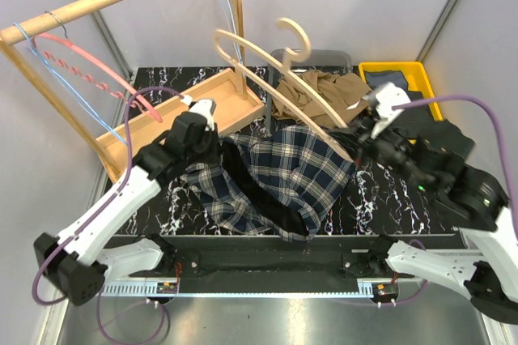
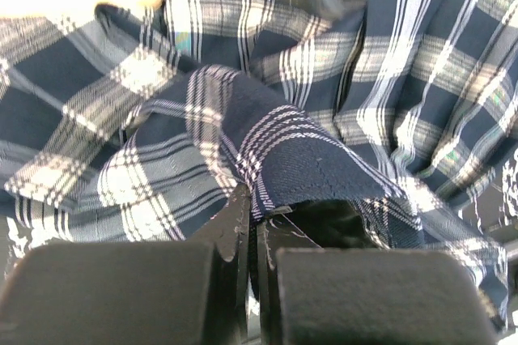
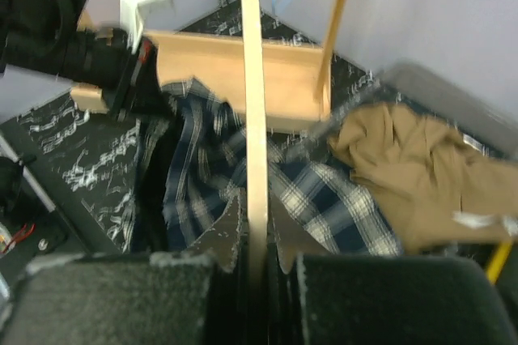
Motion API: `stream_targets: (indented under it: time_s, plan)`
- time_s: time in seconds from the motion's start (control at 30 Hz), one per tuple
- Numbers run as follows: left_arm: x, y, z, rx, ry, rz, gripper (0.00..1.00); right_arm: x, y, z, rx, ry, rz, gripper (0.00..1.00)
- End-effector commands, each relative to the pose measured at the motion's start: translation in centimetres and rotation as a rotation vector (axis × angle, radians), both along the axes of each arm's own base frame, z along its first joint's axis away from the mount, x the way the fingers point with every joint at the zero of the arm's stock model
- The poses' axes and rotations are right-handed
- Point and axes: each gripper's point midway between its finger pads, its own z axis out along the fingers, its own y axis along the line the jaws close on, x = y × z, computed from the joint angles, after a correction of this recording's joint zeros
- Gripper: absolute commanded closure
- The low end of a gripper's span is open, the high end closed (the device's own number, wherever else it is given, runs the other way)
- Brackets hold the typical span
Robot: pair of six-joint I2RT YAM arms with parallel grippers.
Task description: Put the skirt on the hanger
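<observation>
The tan-brown garment (image 1: 324,90) lies crumpled at the back of the table, partly under the thick wooden hanger (image 1: 275,70); in the right wrist view the garment (image 3: 421,175) lies to the right. The light-blue wire hanger (image 1: 57,70) hangs from the rack's rail at far left, away from both arms. My left gripper (image 1: 214,144) (image 2: 255,207) is shut on a fold of the plaid skirt (image 2: 324,78). My right gripper (image 1: 354,153) (image 3: 257,215) is shut on the lower end of the wooden hanger (image 3: 252,78), held above the skirt (image 1: 283,167).
A wooden rack with a tray base (image 1: 178,110) stands at the back left, with a pink hanger (image 1: 89,66) on its rail. A yellow bin (image 1: 421,78) with dark cloth sits at the back right, and a grey bin (image 1: 320,57) behind the tan-brown garment.
</observation>
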Motion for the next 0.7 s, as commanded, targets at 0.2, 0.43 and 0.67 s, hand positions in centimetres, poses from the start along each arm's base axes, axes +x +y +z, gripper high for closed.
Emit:
stream_targets:
  time_s: [0.2, 0.43, 0.67]
  plan:
    - [7.2, -0.3, 5.9, 0.128, -0.144, 0.093, 1.00, -4.2, -5.7, -7.1, -0.075, 0.267, -0.108, 1.00]
    - [9.8, 0.6, 6.5, 0.134, -0.131, 0.143, 1.00, -6.7, -7.2, -7.3, -0.126, 0.326, -0.069, 1.00]
    - [10.8, 0.6, 5.4, 0.152, -0.100, 0.145, 1.00, -7.6, -6.0, -7.7, -0.092, 0.324, 0.016, 1.00]
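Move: My right hand holds the wooden hanger by one end. The skirt's waistband, pinched in my left hand, lies about 29 cm left of my right hand, 7 cm ahead and 23 cm below it; the brown cloth is some 27 cm straight ahead and 40 below. From my left hand, the hanger's free end is roughly 15 cm ahead, 4 cm right and 30 above, and the rack's base board about 12 ahead, 11 left and 20 below. I tip my right hand about 20 degrees nose-down while drawing it back, right and down, roughly 7–8 cm each way, so the hanger's free end swings down towards the waistband. Meanwhile my left hand, still pinching the waistband, carries it forward about 9 cm and up 3, rolling some 10 degrees with its left side rising. Both grips stay shut. ##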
